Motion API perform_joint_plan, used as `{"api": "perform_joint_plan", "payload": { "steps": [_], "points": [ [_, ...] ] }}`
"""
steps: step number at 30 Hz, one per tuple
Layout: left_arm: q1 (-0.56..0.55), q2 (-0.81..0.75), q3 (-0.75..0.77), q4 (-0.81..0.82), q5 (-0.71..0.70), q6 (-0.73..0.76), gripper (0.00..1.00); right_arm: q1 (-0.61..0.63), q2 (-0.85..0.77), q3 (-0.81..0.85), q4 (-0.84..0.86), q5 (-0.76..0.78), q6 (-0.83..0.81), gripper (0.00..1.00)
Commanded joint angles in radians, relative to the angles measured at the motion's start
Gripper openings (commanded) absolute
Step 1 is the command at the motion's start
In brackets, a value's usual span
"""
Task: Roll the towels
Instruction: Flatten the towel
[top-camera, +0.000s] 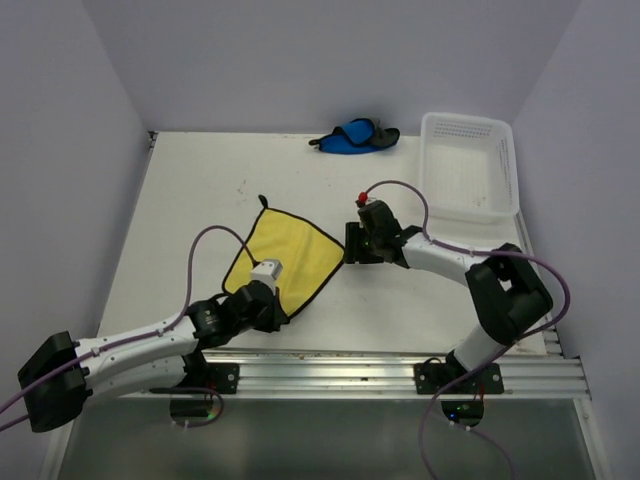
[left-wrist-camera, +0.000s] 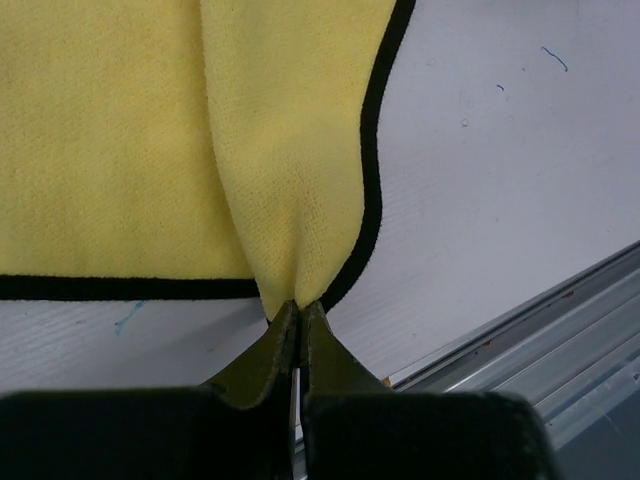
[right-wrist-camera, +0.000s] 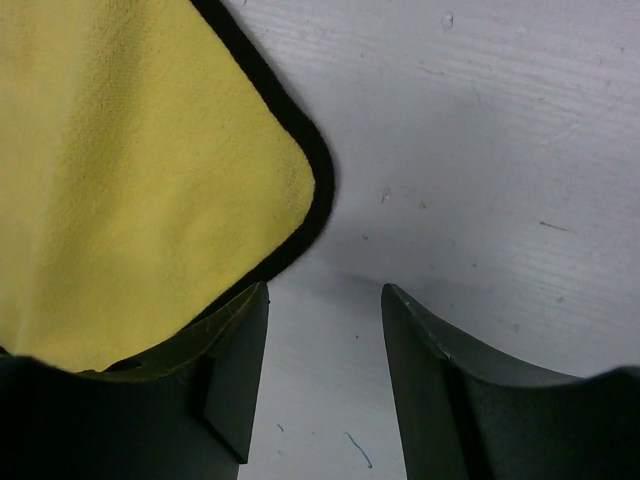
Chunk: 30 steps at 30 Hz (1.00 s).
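The yellow towel (top-camera: 290, 255) lies spread flat on the table, one corner pointing towards the arms. My left gripper (top-camera: 279, 311) is shut on that near corner; in the left wrist view the yellow towel (left-wrist-camera: 290, 180) bunches into a fold that runs into the closed gripper (left-wrist-camera: 298, 306). My right gripper (top-camera: 349, 246) sits low at the towel's right corner. In the right wrist view it (right-wrist-camera: 325, 300) stands open over bare table, and the dark-edged corner of the yellow towel (right-wrist-camera: 150, 170) lies just beyond and over its left finger (right-wrist-camera: 235, 350). The blue towel (top-camera: 353, 136) lies crumpled at the table's far edge.
A white perforated basket (top-camera: 500, 180) stands at the back right of the table. A metal rail (top-camera: 380, 372) runs along the near edge, also seen as a rail (left-wrist-camera: 560, 320) in the left wrist view. Grey walls close in the table on three sides.
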Motion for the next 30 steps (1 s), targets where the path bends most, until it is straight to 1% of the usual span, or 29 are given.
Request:
{"api": "perform_joint_plan", "payload": {
  "steps": [1, 3, 7, 10, 14, 17, 18, 21, 23, 24, 26, 28, 30],
  "points": [
    [-0.015, 0.003, -0.002, 0.074, -0.033, 0.0, 0.0, 0.014, 0.064, 0.083, 0.02, 0.05, -0.026, 0.54],
    [-0.016, 0.008, -0.002, 0.074, -0.033, 0.003, 0.0, 0.021, 0.11, 0.105, 0.02, 0.053, -0.027, 0.54],
    [-0.021, 0.006, 0.0, 0.073, -0.027, 0.006, 0.0, 0.039, 0.178, 0.148, 0.007, 0.113, -0.03, 0.54],
    [-0.026, -0.002, -0.003, 0.071, -0.027, 0.006, 0.0, 0.044, 0.208, 0.165, 0.007, 0.125, -0.032, 0.51],
    [-0.03, -0.002, 0.0, 0.062, -0.026, 0.004, 0.0, 0.053, 0.251, 0.178, -0.007, 0.173, -0.037, 0.5],
    [-0.035, -0.003, -0.003, 0.064, -0.039, 0.003, 0.0, 0.071, 0.264, 0.186, -0.014, 0.188, -0.044, 0.41],
    [-0.036, 0.0, -0.005, 0.065, -0.046, 0.004, 0.0, 0.083, 0.264, 0.191, -0.037, 0.226, -0.055, 0.35],
    [-0.036, 0.011, 0.0, 0.062, -0.077, 0.012, 0.0, 0.134, 0.262, 0.206, -0.083, 0.291, -0.072, 0.35],
    [-0.038, 0.015, 0.007, 0.067, -0.092, 0.02, 0.0, 0.149, 0.265, 0.207, -0.098, 0.291, -0.069, 0.31],
    [-0.038, 0.017, 0.009, 0.068, -0.097, 0.02, 0.0, 0.153, 0.267, 0.204, -0.099, 0.294, -0.064, 0.27],
    [-0.038, 0.02, 0.018, 0.065, -0.109, 0.023, 0.0, 0.154, 0.265, 0.188, -0.094, 0.292, -0.061, 0.15],
    [-0.036, 0.02, 0.024, 0.062, -0.122, 0.027, 0.0, 0.154, 0.252, 0.175, -0.089, 0.289, -0.05, 0.12],
    [-0.038, 0.017, 0.023, 0.061, -0.148, 0.044, 0.0, 0.154, 0.238, 0.152, -0.077, 0.279, -0.043, 0.06]
  ]
}}
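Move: The yellow towel's right-hand corner lies roughly 3 cm ahead, 3 cm to the left and 4 cm below the open right hand. The towel's near corner, still pinched in the left fingers, is about 15 cm back and 17 cm left of the right hand; the towel's far corner is some 13 cm ahead and 23 cm left. From the left hand, the right-hand corner lies about 16 cm ahead and 15 cm to the right. Forward, left and down, the half-open right hand reaches some 5 cm over the towel's right-hand corner. From there it eases back about 1 cm and slightly further left, staying low, while the wrist rolls roughly 15 degrees, left side dipping, and the fingers close to pinch the corner. The left hand stays practically in place, keeping its hold on the near corner. ##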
